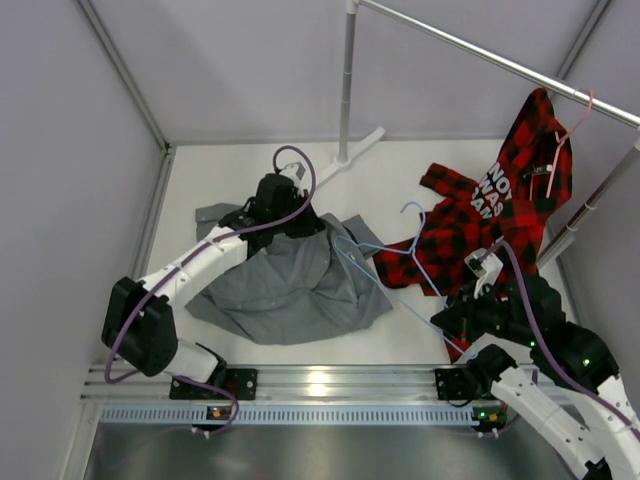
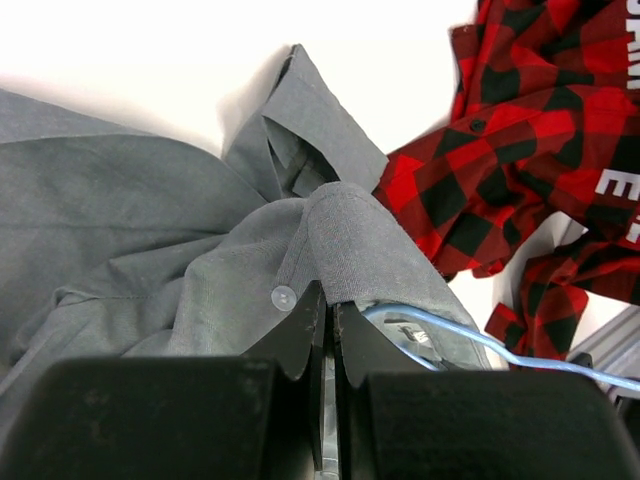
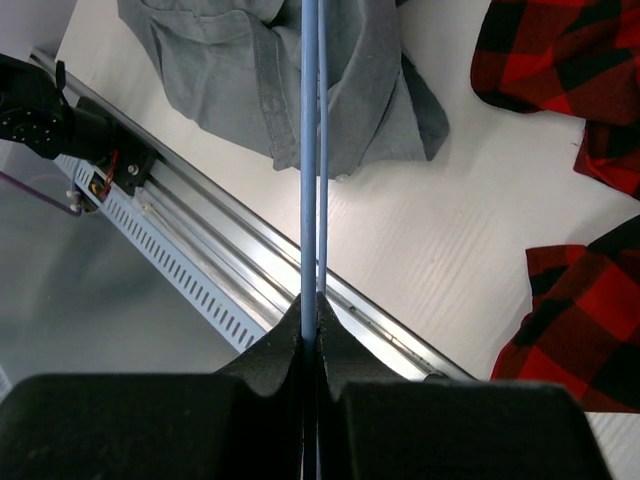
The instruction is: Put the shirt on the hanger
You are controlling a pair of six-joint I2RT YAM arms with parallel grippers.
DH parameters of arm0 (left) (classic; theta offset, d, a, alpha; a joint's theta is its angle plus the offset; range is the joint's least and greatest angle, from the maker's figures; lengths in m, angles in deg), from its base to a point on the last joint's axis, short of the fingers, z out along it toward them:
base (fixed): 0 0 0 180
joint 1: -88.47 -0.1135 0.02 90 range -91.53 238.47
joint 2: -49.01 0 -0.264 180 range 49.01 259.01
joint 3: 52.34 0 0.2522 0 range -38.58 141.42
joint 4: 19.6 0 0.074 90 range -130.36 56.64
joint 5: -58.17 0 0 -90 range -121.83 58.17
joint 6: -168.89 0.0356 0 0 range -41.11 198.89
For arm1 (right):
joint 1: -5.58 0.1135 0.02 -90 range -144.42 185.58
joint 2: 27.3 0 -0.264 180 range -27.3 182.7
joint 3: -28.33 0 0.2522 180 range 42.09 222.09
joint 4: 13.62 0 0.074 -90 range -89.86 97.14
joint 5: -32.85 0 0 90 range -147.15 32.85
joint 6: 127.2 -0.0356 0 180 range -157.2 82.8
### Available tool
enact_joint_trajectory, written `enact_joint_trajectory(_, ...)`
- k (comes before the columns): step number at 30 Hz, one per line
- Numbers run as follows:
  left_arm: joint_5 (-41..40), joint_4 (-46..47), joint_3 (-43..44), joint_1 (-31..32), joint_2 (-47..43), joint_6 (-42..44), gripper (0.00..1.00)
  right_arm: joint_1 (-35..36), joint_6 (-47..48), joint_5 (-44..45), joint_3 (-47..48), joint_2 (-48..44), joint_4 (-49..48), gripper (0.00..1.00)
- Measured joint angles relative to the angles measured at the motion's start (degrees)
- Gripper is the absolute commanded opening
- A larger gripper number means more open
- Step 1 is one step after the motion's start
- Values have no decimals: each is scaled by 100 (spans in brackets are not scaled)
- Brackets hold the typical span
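The grey-green shirt (image 1: pixel 290 285) lies crumpled on the white table, left of centre. My left gripper (image 1: pixel 285 218) sits at its far edge, shut on a raised fold of the cloth (image 2: pixel 345 235) near a clear button (image 2: pixel 283 296). The light-blue wire hanger (image 1: pixel 400 290) slants from under the shirt toward the near right, its hook (image 1: pixel 415 210) pointing to the back. One end of the hanger (image 2: pixel 450 330) runs under the lifted fold. My right gripper (image 1: pixel 455 325) is shut on the hanger's wire (image 3: pixel 310 150), which leads straight from the fingertips to the shirt (image 3: pixel 250 70).
A red-and-black plaid shirt (image 1: pixel 480 225) droops from a pink hanger (image 1: pixel 570 130) on the clothes rail (image 1: pixel 500 62) at the back right and spreads over the table beside the hanger. The rail's pole (image 1: pixel 347 80) stands at the back centre. An aluminium rail (image 1: pixel 320 385) edges the near side.
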Motion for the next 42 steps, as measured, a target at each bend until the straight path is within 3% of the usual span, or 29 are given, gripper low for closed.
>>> enact_joint_trajectory(7, 203, -2, -4, 413, -111, -129, 0, 0, -304, -426, -457, 188, -787, 0)
enact_joint_trajectory(14, 155, -33, -199, 1604, -1279, -308, 0, 0, -599, -494, -778, 922, -2203, 0)
enact_joint_trajectory(22, 605, -188, -22, 2194, -2203, -205, 0, 7, -1056, -1093, -1963, 584, -5425, 0)
enact_joint_trajectory(27, 162, -868, 555, 2291, -2507, 74, 0, 17, -1311, -1193, -2752, -260, -7261, 0)
enact_joint_trajectory(31, -295, -1099, 844, 2306, -2603, 181, 0, 17, -1445, -1714, -2809, -9, -8242, 0)
enact_joint_trajectory(36, -407, -1320, 1027, 2317, -2299, 186, 0, 173, -1134, -1644, -2562, 752, -8046, 0)
enact_joint_trajectory(42, -42, -1191, 1088, 2747, -1910, 188, 0, 793, -920, 501, -2264, 785, -6896, 0)
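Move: The left hand, still pinching the grey shirt beside its neck opening, has the blue hanger's left end about 4 cm to its right and 3 cm back, nearly level; most of the shirt lies roughly 6 cm back, 9 cm left and 15 cm down. From the right hand, clamped on the hanger's right end, that neck opening is some 18 cm ahead, 20 cm left and 3 cm lower, while the plaid sleeve lies about 21 cm ahead, 7 cm left and 18 cm down. With the shirt edge still pinched, the left hand sweeps back about 18 cm and nearly as far up, and some 7 cm to the right, turning roughly 30 degrees clockwise, so that it draws the neck opening back along the hanger towards the right hand. The right hand keeps its grip on the hanger and feeds it forward and left into the shirt, about 9 cm each way, first climbing some 9 cm and easing back, then pushing forward again while sinking about 3 cm, with its fingers tipping up and its left side rolling up. ##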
